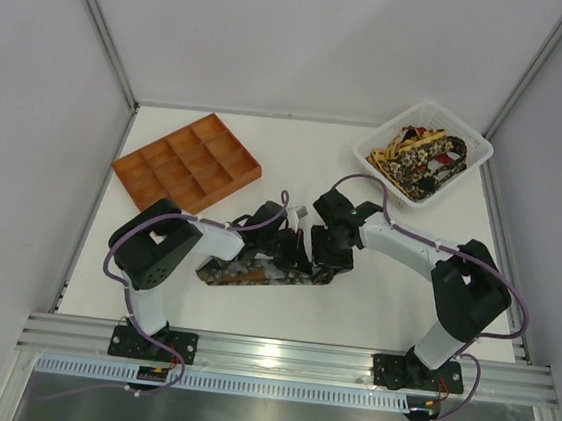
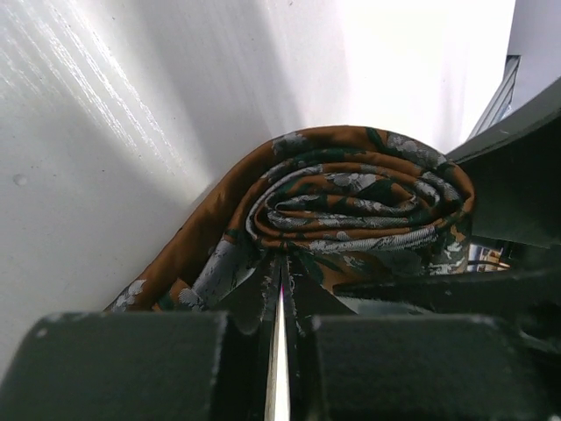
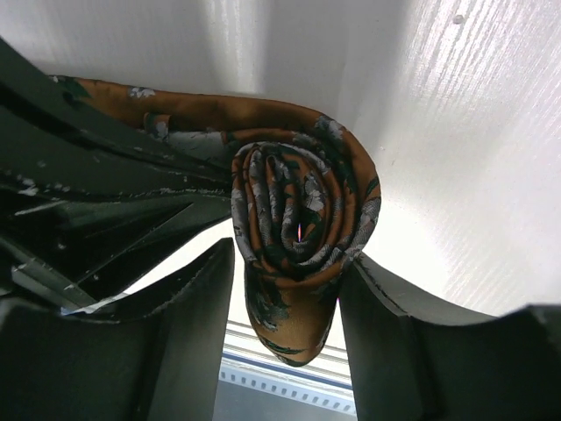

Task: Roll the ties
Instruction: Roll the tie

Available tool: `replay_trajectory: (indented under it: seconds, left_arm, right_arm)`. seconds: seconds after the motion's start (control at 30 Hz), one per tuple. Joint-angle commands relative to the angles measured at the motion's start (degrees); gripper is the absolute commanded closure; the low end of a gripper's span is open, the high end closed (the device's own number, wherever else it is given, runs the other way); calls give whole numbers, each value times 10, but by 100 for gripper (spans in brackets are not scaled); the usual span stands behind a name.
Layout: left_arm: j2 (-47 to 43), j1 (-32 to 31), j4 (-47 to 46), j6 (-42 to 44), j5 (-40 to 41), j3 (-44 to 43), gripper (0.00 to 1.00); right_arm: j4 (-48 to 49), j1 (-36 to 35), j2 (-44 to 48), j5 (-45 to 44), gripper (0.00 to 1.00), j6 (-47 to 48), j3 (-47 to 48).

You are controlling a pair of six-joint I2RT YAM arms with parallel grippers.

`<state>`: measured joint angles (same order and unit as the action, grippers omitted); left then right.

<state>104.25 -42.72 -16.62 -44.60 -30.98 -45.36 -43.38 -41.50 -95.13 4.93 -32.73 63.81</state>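
Observation:
A brown-orange tie with grey and dark green flowers (image 1: pixel 254 273) lies on the white table, its right end wound into a tight roll (image 2: pixel 359 197). My left gripper (image 2: pixel 285 263) is shut, with its tips at the roll's outer edge. My right gripper (image 3: pixel 291 254) straddles the roll (image 3: pixel 302 215) from the other side. Its jaws are open: the right finger (image 3: pixel 386 307) touches the fabric, and the left finger (image 3: pixel 188 307) stands a little off it. The top view shows both grippers meeting at the roll (image 1: pixel 308 262). More ties (image 1: pixel 419 163) lie heaped in the white basket.
The orange compartment tray (image 1: pixel 187 164) sits at the back left. The white basket (image 1: pixel 469 140) stands at the back right. The tie's unrolled length stretches left across the table toward the left arm's base. Grey walls enclose the table.

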Motion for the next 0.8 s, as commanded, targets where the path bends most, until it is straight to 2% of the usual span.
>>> replay_trajectory:
  seconds: [0.0, 0.37, 0.5, 0.63, 0.77]
  left_arm:
    - [10, 3, -17, 0, 9, -4, 95]
    - [6, 4, -6, 6, 15, -4, 96]
    - [-4, 4, 8, 17, 24, -4, 96]
    - [-12, 4, 25, 26, 29, -6, 95]
    - [-21, 3, 35, 30, 30, -8, 95]
  right_arm:
    - [-13, -6, 25, -15, 45, 15, 28]
    - [-15, -20, 20, -28, 48, 33, 47]
    - [-19, -24, -5, -43, 58, 31, 58]
    - [-14, -28, -15, -48, 72, 17, 63]
    - [-32, -44, -32, -81, 75, 12, 84]
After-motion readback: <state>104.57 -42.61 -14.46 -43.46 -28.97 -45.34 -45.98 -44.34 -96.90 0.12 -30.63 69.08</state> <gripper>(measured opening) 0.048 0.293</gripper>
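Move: The rolled end of the tie sits just below my right hand's parted fingers, its middle about 2 cm down, 1 cm ahead and 1 cm to the left. From my left hand's nearly shut tips the same roll is some 4 cm to the right, 1 cm ahead and roughly level. The tie's unrolled tail runs off leftwards: its middle lies some 17 cm to my right hand's left, straight across and 4 cm lower. I ease my right hand up about 1.5 cm around the roll, drifting about 1 cm forward and 1 cm left towards my left gripper, then close the fingers roughly halfway to pinch the roll's near side from both flanks. My left hand sinks about 1 cm, easing slightly left, its tips kept nearly shut in the crease between roll and tail. ##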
